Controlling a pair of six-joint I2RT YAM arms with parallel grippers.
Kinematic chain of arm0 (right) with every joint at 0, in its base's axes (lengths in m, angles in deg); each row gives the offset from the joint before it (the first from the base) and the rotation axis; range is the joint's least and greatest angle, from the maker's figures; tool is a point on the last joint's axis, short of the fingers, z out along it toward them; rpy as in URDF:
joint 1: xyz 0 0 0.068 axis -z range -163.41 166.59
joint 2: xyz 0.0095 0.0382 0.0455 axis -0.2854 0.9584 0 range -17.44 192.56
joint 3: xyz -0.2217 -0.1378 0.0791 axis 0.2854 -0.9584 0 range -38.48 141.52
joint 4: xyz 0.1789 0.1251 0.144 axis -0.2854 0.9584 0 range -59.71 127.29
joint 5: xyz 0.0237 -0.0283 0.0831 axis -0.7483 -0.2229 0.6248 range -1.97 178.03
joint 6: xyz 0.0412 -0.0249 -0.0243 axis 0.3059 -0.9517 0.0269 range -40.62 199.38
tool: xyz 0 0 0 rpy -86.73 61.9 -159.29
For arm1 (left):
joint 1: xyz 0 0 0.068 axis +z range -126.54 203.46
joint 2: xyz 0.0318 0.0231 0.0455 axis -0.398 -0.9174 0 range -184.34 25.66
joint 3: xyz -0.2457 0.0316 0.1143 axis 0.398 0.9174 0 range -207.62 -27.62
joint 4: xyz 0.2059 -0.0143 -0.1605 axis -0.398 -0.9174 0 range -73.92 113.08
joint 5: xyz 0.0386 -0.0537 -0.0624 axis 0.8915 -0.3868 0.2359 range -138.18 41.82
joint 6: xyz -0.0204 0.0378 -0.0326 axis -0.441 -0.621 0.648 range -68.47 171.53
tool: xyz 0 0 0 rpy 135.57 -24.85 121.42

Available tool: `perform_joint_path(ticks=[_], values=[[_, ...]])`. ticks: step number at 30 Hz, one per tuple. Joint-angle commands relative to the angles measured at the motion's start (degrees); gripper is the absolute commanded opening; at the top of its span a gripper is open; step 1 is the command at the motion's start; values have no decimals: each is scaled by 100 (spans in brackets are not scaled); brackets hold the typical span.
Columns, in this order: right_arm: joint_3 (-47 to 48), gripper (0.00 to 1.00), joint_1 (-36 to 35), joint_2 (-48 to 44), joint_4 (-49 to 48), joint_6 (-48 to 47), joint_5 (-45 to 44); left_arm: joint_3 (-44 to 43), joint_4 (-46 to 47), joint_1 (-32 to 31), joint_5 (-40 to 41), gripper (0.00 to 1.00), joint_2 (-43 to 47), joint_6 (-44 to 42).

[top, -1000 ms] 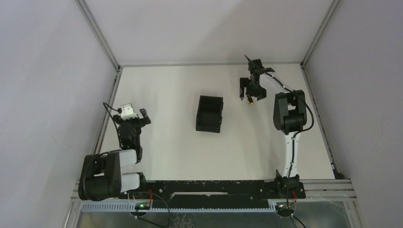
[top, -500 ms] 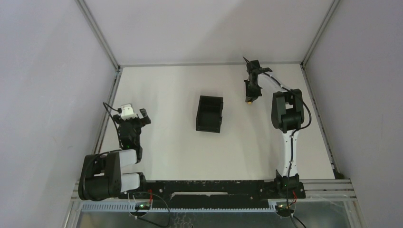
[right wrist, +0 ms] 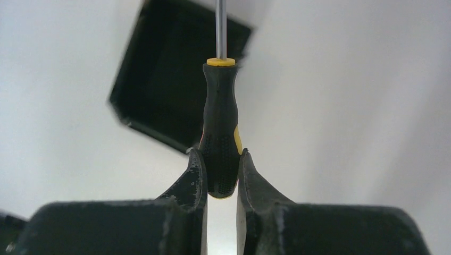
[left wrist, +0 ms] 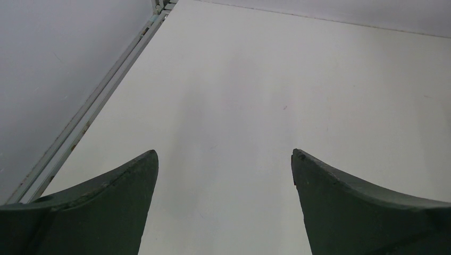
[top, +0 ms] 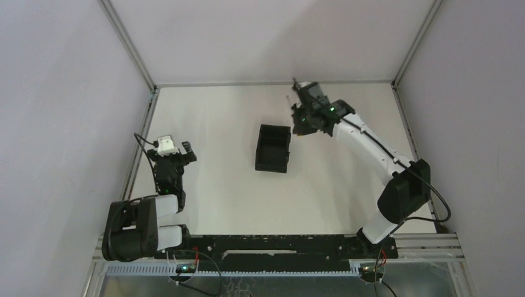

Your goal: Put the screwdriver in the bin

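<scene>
The screwdriver (right wrist: 219,122) has a black handle with yellow trim and a thin metal shaft pointing away from the camera. My right gripper (right wrist: 219,154) is shut on the butt of its handle and holds it off the table. The black open-top bin (right wrist: 159,79) lies below and to the left of the shaft in the right wrist view. From above, the right gripper (top: 299,125) hovers just right of the bin (top: 259,150); the screwdriver is hard to make out there. My left gripper (left wrist: 225,154) is open over bare table at the left (top: 180,150).
A metal frame rail (left wrist: 90,109) runs along the table's left edge close to the left gripper. Grey walls enclose the table on three sides. The right arm (top: 371,148) stretches diagonally across the right half of the table.
The right gripper closed on the screwdriver at the back right, lifted it, and swung left toward the bin. The left arm has not moved.
</scene>
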Motion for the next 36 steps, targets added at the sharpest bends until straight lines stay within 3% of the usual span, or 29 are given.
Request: perform_joint_path(ticks=[1, 11, 26, 30, 32, 36], values=[[-363, 1, -737, -114, -312, 625, -88, -145, 156, -38, 39, 100, 29, -103], [-506, 7, -1519, 565, -933, 969, -515, -141, 156, -36, 40, 100, 29, -103], [-1036, 16, -1581, 1133, -1547, 818, -693, -148, 151, -35, 38, 100, 29, -103], [-1048, 24, -1609, 1262, -1591, 764, -693, -140, 156, -40, 40, 100, 29, -103], [-1049, 38, -1637, 1283, -1586, 771, -725, -144, 156, -36, 40, 100, 28, -103], [-1047, 53, -1688, 1227, -1615, 840, -770, -143, 156, -40, 40, 100, 29, -103]])
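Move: I still pinch the screwdriver by its handle in my right hand, shaft pointing out beyond the fingers. From this hand the black bin's middle lies about 11 cm to the left, some 1 cm back and roughly 16 cm below; the table around the bin is bare. From my idle left hand the bin is some 36 cm to the right, level with it fore and aft and about 8 cm lower. I swing my right hand left and somewhat back until it is over the bin, already sinking on the way, then go nearly straight down towards the bin's near right part, about 13 cm lower in all. The wrist hardly turns. I keep my hold on the handle until I am low, then part my fingers to about half open and let go of the screwdriver. ##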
